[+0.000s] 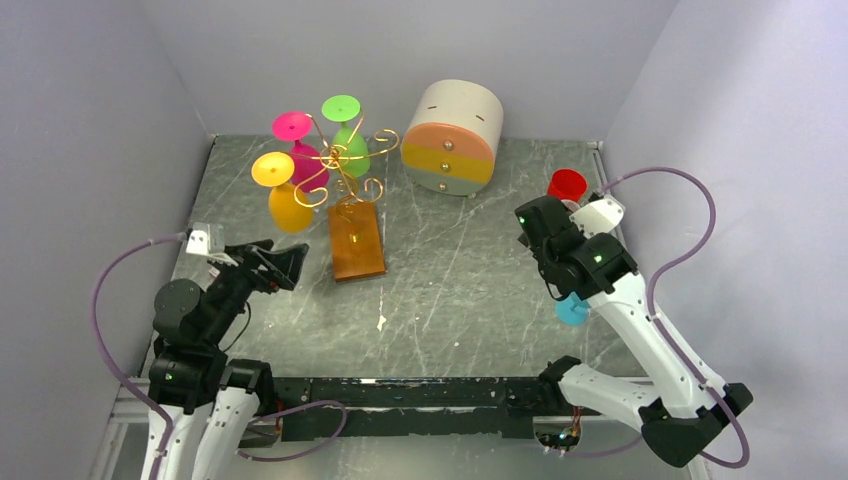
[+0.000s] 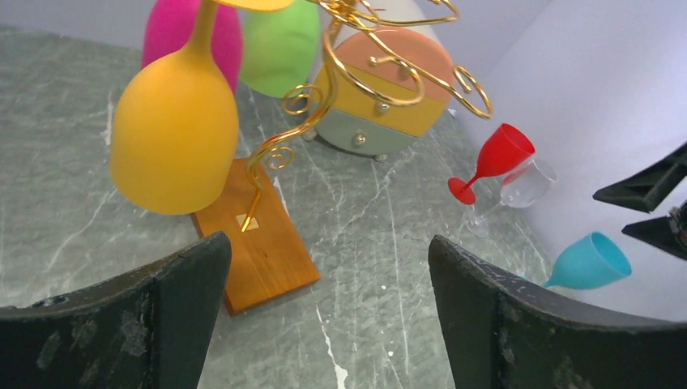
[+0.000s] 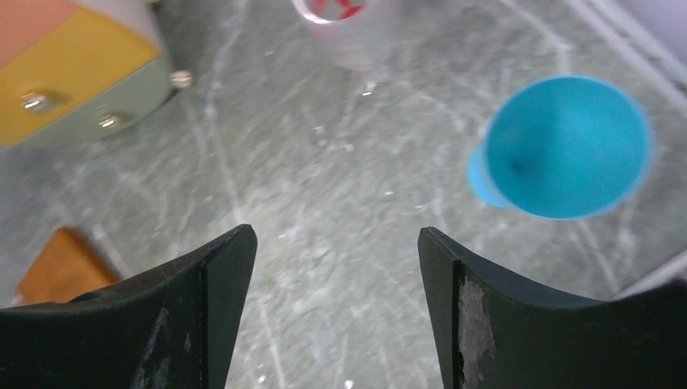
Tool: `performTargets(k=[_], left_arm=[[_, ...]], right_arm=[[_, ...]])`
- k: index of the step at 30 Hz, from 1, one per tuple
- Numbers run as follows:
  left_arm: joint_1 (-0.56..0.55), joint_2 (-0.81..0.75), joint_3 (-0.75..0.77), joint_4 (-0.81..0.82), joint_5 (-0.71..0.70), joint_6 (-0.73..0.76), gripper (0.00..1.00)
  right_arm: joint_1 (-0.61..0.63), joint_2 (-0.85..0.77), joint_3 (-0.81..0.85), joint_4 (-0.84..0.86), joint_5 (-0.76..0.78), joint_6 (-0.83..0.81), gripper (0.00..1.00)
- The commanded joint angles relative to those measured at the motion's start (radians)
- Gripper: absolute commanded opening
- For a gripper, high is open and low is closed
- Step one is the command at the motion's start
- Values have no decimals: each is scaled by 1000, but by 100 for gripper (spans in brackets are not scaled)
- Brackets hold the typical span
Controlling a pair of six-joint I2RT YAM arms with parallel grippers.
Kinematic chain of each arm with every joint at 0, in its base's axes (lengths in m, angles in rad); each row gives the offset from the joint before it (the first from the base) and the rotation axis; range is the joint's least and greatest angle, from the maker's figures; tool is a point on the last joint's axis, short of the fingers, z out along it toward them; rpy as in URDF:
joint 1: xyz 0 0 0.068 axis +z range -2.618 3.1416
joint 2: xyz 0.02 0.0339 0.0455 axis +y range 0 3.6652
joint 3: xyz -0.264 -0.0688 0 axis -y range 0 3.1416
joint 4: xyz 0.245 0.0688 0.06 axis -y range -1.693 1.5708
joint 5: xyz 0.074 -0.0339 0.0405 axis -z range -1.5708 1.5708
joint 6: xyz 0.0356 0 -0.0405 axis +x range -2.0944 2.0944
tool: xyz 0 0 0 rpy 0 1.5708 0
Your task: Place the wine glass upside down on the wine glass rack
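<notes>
The wine glass rack (image 1: 345, 165) stands at the back left, a gold wire tree on a brown wooden base (image 1: 356, 242). Three glasses hang upside down on it: orange (image 1: 287, 200), pink (image 1: 303, 150) and green (image 1: 350, 140). My left gripper (image 1: 288, 264) is open and empty, just left of the base (image 2: 255, 243); the orange glass (image 2: 174, 138) hangs ahead of it. On the right stand a blue wine glass (image 3: 567, 146), a red one (image 2: 498, 158) and a clear one (image 2: 526, 182). My right gripper (image 3: 334, 243) hovers open and empty, the blue glass (image 1: 573, 308) up and to the right in its view.
A round cream drawer box (image 1: 455, 135) with pink, yellow and grey-green drawer fronts stands at the back centre, right of the rack. Grey walls close in the marble table (image 1: 450, 290) on three sides. The right arm's elbow hangs over the table's right edge.
</notes>
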Motion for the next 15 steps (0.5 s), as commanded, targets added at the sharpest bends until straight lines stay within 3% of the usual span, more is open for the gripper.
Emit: performTargets(k=[1, 4, 9, 15], left_arm=[[8, -64, -78, 144, 112, 58, 94], [8, -74, -65, 138, 144, 79, 94], [8, -64, -69, 106, 112, 96, 93], [8, -22, -58, 86, 120, 98, 92]], right_arm=[[-1, 45, -7, -200, 223, 158, 72], [-2, 72, -47, -213, 266, 199, 56], [-27, 102, -98, -221, 371, 243, 47], [-152, 146, -144, -168, 357, 191, 46]])
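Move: The upright blue wine glass stands roughly 10 cm to the right of the right hand, some 3 cm back and about 15 cm below. The clear wine glass lies about 13 cm ahead of the hand and 7 cm to its right, with the red one some 16 cm ahead and 3 cm right, both on the table too. From the left hand the blue glass is around 54 cm to the right, nearly level fore and aft, and some 20 cm below. The blue wine glass is approached from its left and above: the right hand sweeps some 8 cm to the right and sinks about 4 cm towards it, the wrist turning roughly 30 degrees so that the fingers swing clockwise to point more to the right, while they narrow from wide open to about half. ##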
